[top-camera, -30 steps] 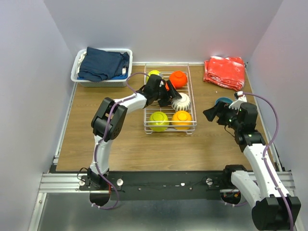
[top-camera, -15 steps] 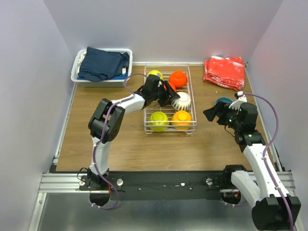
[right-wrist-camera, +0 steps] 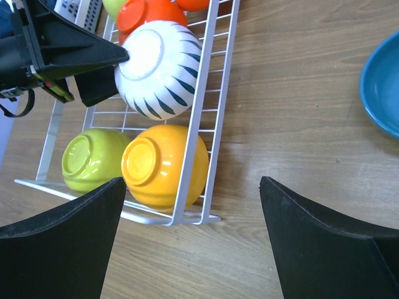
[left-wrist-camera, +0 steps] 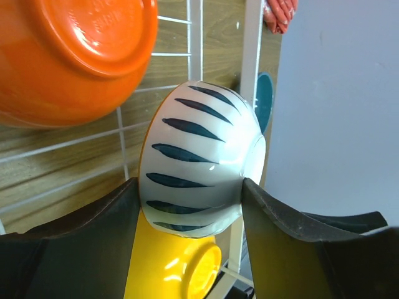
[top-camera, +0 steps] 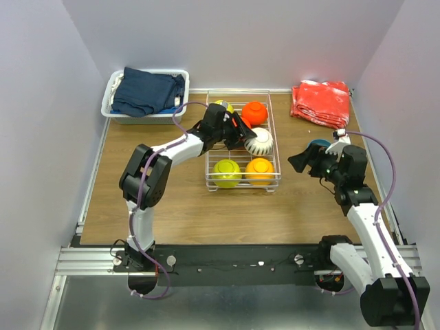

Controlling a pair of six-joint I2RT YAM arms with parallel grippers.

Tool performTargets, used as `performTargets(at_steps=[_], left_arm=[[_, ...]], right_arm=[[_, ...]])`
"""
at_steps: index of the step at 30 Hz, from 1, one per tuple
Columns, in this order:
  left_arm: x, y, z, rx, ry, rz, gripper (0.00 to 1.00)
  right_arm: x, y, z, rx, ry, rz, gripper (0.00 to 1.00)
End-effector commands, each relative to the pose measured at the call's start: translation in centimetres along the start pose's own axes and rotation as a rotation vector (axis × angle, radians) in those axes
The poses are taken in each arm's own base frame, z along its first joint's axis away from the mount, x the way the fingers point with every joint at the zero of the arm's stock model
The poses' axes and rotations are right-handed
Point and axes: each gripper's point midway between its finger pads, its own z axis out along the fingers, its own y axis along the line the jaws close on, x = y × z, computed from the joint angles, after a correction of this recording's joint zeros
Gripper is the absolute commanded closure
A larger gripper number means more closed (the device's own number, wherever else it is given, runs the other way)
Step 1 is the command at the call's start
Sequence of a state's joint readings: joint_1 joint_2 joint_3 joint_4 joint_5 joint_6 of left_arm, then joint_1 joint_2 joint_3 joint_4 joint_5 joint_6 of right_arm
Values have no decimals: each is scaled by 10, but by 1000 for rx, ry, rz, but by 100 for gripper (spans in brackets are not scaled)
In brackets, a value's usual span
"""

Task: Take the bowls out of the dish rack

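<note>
The white wire dish rack point(top-camera: 276, 150) stands mid-table. My left gripper point(top-camera: 241, 137) reaches into it from the left and is shut on the white striped bowl point(top-camera: 260, 142), which lies tilted on its side. In the left wrist view both fingers press on the striped bowl point(left-wrist-camera: 193, 162). Beneath it sits an orange bowl point(left-wrist-camera: 168, 268), and a red-orange bowl point(left-wrist-camera: 68, 56) is behind it. A yellow-green bowl point(top-camera: 226, 172) and an orange bowl point(top-camera: 260, 170) lie upside down at the rack's front. A blue bowl point(top-camera: 318, 145) rests on the table right of the rack. My right gripper point(top-camera: 300, 161) hovers open beside it, holding nothing.
A white bin of dark-blue cloth point(top-camera: 146, 93) sits at the back left. A red cloth point(top-camera: 320, 103) lies at the back right. Another yellow-green bowl point(top-camera: 221, 105) is partly hidden behind my left arm at the rack's back.
My left gripper has closed onto the striped bowl and its elbow has swung left. The bowl has shifted slightly toward the back. The right arm has not moved.
</note>
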State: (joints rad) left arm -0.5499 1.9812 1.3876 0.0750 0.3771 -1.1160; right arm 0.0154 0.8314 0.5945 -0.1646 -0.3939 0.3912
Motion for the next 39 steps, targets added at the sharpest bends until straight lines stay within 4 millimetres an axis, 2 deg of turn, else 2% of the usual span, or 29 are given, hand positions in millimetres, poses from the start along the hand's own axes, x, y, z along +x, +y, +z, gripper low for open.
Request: performTargets(at_steps=[1, 2, 4, 5, 9, 15, 17, 18, 19, 20, 21, 23, 25, 30, 33, 34, 37, 39], left_arm=[[-10, -43, -30, 86, -46, 27, 69], [-11, -45, -33, 84, -52, 25, 76], [-12, -45, -41, 62, -70, 18, 79], [-13, -42, -43, 41, -78, 9, 85], [-19, -38, -59, -34, -122, 27, 100], [-30, -37, -87, -116, -190, 183, 100], [-32, -39, -97, -139, -207, 234, 100], [-39, -41, -102, -160, -238, 272, 100], [-40, -35, -108, -204, -239, 334, 100], [-43, -35, -112, -228, -247, 377, 100], [-47, -41, -116, -247, -267, 419, 100], [-46, -36, -124, -296, -263, 484, 100], [-45, -40, -129, -285, -269, 478, 100], [-35, -43, -126, -252, -251, 342, 100], [-30, -49, -124, -239, -230, 252, 100], [-28, -43, -123, -264, -215, 227, 100], [-27, -44, -125, -290, -217, 140, 100], [-27, -47, -128, -286, -226, 104, 100]], right_arm=[[-2, 17, 5, -78, 4, -49, 4], [-3, 20, 6, -83, 3, -58, 4], [-1, 26, 10, -87, 9, -86, 4], [-1, 27, 12, -84, 10, -104, 4], [0, 43, 22, -88, 12, -178, 4], [-2, 53, 31, -76, 21, -227, 4], [-7, 56, 29, -76, 16, -226, 4], [-10, 56, 29, -68, 15, -223, 4], [-7, 55, 28, -59, 34, -223, 4], [-15, 59, 26, -57, 27, -224, 4], [-15, 57, 26, -42, 35, -222, 4], [-16, 57, 25, -34, 53, -227, 3], [-15, 58, 26, -44, 54, -231, 3], [-4, 61, 37, -63, 40, -303, 3], [-8, 73, 45, -56, -15, -398, 3], [-10, 78, 47, -64, -47, -426, 3], [-10, 93, 56, -64, -109, -531, 2], [2, 103, 63, -59, -128, -639, 1]])
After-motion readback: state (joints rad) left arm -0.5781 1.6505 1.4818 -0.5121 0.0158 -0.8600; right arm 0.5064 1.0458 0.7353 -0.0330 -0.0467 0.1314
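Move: The left gripper holds the striped bowl, its middle about 3 cm to the right, 1 cm ahead and 2 cm lower; the right gripper waits some 17 cm right, 10 cm back and 4 cm higher. The yellow-orange bowl lies 7 cm back, 4 cm right, the near red bowl 8 cm ahead, 4 cm left, both 8 cm down. From the right gripper the striped bowl is 10 cm ahead, 13 cm left and 5 cm down; the blue bowl is 9 cm ahead, 11 cm right and 13 cm down. Keep the left grip on the striped bowl; lift it about 8 cm, drawing it back a little and then some 9 cm left, tilting the fingers more steeply down. Bring the open right gripper about 10 cm left towards the bowl, rising and sinking again on the way, turning counter-clockwise with its left side dipping; stop short of touching. ##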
